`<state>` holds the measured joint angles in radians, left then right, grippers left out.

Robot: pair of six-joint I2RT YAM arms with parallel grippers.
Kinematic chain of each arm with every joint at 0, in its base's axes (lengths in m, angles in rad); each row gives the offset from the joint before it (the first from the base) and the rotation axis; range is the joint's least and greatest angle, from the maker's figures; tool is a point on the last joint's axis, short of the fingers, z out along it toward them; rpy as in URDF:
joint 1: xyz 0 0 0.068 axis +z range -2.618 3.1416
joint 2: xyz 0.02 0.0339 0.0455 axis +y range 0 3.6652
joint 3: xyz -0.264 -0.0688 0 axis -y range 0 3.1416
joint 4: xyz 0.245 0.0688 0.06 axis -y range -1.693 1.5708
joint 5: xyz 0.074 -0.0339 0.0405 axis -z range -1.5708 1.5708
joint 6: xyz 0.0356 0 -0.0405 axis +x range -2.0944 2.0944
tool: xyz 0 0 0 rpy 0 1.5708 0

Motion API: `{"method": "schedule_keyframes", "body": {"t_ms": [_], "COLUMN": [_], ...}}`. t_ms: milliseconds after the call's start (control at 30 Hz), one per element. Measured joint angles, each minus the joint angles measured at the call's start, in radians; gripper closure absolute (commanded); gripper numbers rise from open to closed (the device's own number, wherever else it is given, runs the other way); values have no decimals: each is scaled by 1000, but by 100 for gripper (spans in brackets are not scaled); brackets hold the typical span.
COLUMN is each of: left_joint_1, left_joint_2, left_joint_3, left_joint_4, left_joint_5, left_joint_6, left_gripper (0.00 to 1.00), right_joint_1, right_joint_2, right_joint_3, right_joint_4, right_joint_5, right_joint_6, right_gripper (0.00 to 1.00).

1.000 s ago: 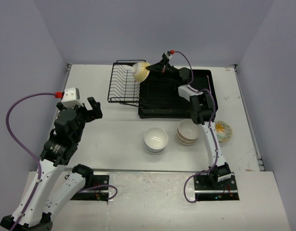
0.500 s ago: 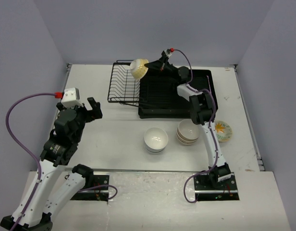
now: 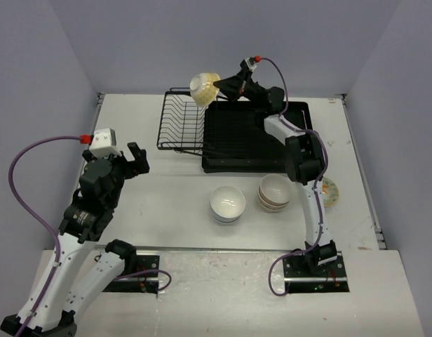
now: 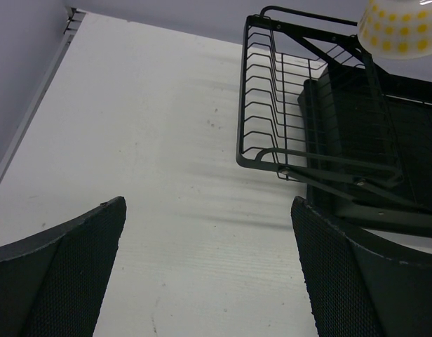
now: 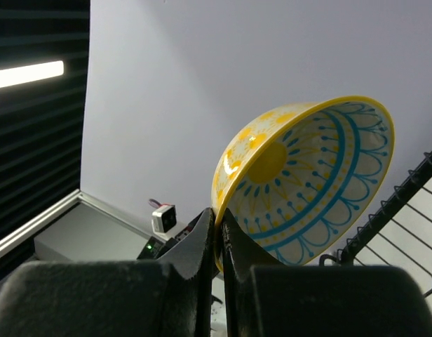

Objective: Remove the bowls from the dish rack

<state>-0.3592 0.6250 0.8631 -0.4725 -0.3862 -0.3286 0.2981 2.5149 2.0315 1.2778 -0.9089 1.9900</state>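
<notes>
My right gripper (image 3: pixel 217 90) is shut on the rim of the yellow-centred patterned bowl (image 3: pixel 204 88), holding it tilted in the air above the far end of the dish rack (image 3: pixel 181 125). In the right wrist view the fingers pinch that rim at the gripper (image 5: pixel 217 214), and the bowl (image 5: pixel 307 182) shows its yellow and blue inside. The wire basket holds no bowls that I can see, and its black drain tray (image 3: pixel 254 144) is bare. My left gripper (image 3: pixel 137 160) hangs open over the table left of the rack, with nothing between its fingers (image 4: pixel 207 207). The bowl's dotted underside (image 4: pixel 405 31) shows above the rack (image 4: pixel 272 105).
A white bowl (image 3: pixel 227 203) and a stack of cream bowls (image 3: pixel 275 192) stand on the table in front of the tray. A flowered bowl (image 3: pixel 329 189) sits to the right, partly behind the right arm. The walls close off the back and sides.
The right gripper has raised the patterned bowl higher above the rack's far end. The left arm has not moved.
</notes>
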Motion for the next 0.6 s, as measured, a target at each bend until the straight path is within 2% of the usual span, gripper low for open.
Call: {"method": "schedule_keyframes", "body": {"t_ms": [133,300,467,600], "left_joint_1": [1,6,6,6], "left_joint_2": [-4,-13,-21,-32], "left_joint_3": [-3,-4,-5,-5], "left_joint_4": [0,0,0,0], "left_joint_5": [-6,-12,-15,-15], "left_joint_6": [0,0,0,0], "left_gripper": [0,0,0,0], "right_joint_1": [-10,-38,-90,-156], "right_joint_2": [-97,-320,-593,-805], "right_joint_3": [-107,-309,-500,-654], "right_joint_4": [-3,-13,-72,-213], "right_joint_5": [-27,-87,-113,-100], "right_joint_6": [0,-26,-152,-327], "right_gripper": [100,100,100,100]}}
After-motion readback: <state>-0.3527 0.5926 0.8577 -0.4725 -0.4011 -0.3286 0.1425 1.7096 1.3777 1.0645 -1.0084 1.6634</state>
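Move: The right hand already holds the yellow-patterned bowl by its rim, clear of the wire basket. The floral bowl it seems bound for stands about 23 cm back, 38 cm to the right and 30 cm below; the right white stack is some 25 cm back and 21 cm right, the left white stack 30 cm back and 2 cm right, both about 29 cm down. From the idle left hand the floral bowl is roughly 66 cm right, 1 cm ahead and 26 cm lower. The right hand keeps its shut pinch on the yellow-patterned bowl's rim and carries the bowl back about 12 cm, up about 12 cm and some 10 cm to the right, gathering speed after a slow start, away from the wire basket and high above the black tray towards the floral bowl. Late in the carry the wrist rolls and turns some 20 degrees in all, its left-pointing fingers swinging clockwise towards forward. ##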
